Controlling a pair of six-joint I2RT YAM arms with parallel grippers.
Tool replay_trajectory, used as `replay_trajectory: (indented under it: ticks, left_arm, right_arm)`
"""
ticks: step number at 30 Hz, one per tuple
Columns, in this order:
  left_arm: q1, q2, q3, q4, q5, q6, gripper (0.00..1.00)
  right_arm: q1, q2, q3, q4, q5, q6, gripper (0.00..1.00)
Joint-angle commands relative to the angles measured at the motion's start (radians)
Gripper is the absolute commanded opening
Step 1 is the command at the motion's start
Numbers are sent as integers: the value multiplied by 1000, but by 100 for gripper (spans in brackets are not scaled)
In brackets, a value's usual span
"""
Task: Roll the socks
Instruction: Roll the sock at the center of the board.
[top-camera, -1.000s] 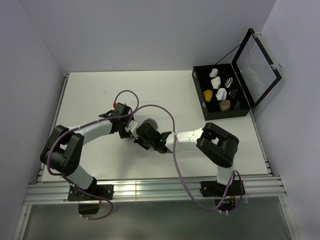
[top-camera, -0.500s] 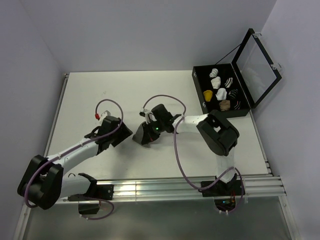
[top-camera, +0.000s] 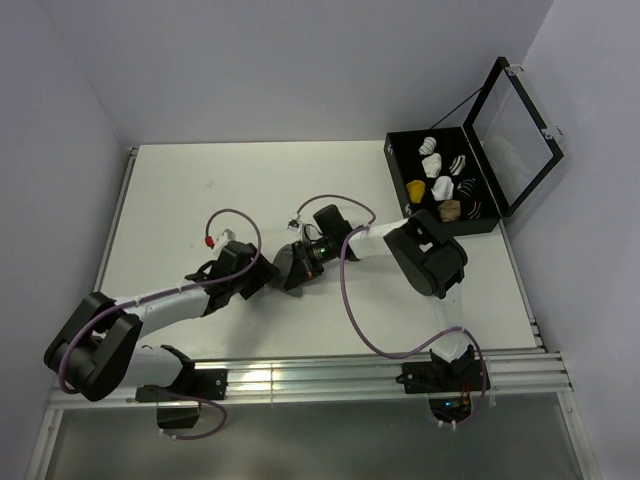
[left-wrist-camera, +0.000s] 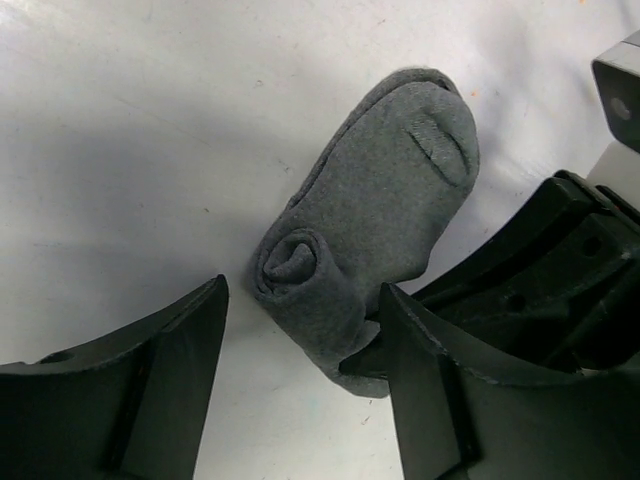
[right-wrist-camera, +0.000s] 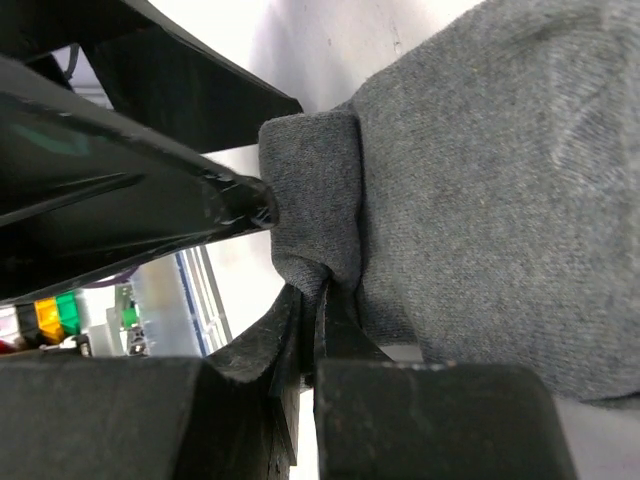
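Note:
A plain grey sock (left-wrist-camera: 375, 215) lies on the white table, its near end wound into a small roll (left-wrist-camera: 295, 262). My left gripper (left-wrist-camera: 305, 385) is open, its fingers either side of that rolled end and apart from it. My right gripper (right-wrist-camera: 320, 300) is shut on a fold at the grey sock's (right-wrist-camera: 480, 190) edge and shows as a black mass (left-wrist-camera: 560, 270) to the right of the sock. From above, both grippers meet at the sock (top-camera: 284, 266) in mid-table. A mustard-yellow bundle (top-camera: 416, 189) sits in the black case.
An open black case (top-camera: 400, 185) stands at the back right with its lid (top-camera: 515, 125) raised, holding white, striped and tan sock bundles. The right arm's elbow (top-camera: 425, 258) rises just in front of it. Purple cables loop over both arms.
The left gripper let go, opened and drew back to the left, then came in again towards the sock's rolled end. The right gripper swung round and stays shut on the sock.

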Motion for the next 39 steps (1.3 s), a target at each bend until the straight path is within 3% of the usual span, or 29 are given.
replay_trajectory:
  ticks: [1, 5, 9, 12, 16, 19, 21, 22, 25, 33, 39]
  left_arm:
    - [-7, 22, -6, 29, -35, -46, 66]
    - [-9, 33, -18, 3, -56, -73, 57]
    - [-7, 50, -21, -19, -74, -86, 34]
    - [-7, 79, -5, -35, -76, -80, 24]
    - [-9, 113, 31, -72, -84, -34, 15]
    - [-9, 125, 66, -109, -90, 12, 6]
    - [-7, 145, 104, -131, -85, 57, 0]
    - [-7, 154, 120, -158, -81, 71, 0]
    - [-7, 186, 179, -203, -64, 121, 0]
    - [2, 262, 311, -318, 13, 218, 0]
    - [7, 277, 347, -341, 56, 239, 0]
  right_arm:
    - [-9, 30, 22, -29, 3, 4, 0]
    - [-13, 39, 36, -42, 1, 1, 0]
    - [-16, 41, 51, -57, 1, -2, 0]
    - [-16, 30, 54, -75, 10, -20, 2]
    - [-15, -57, 13, -75, 59, -48, 16]
    - [-10, -129, -31, -75, 133, -83, 35]
    - [-1, -212, -73, -63, 208, -120, 42]
    - [4, -240, -90, -57, 239, -132, 48]
    - [40, -355, -162, -17, 402, -184, 51]
    - [241, -580, -340, 153, 860, -342, 54]
    - [379, -533, -308, 158, 1021, -439, 54]
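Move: The sock's rolled end lies about 2 cm to the right of the open left fingers and 2 cm below them, level with them fore and aft. The right fingers already pinch its right part, so its middle is some 2 cm to their left and 1 cm ahead. The flat rest of the sock lies beyond, about 4 cm ahead and 3 cm to the right of the left hand, 3 cm lower. Left sinks 2 cm, pinches the rolled end, eases forward; right releases, rises about 6 cm, wrist swinging 50 degrees. ##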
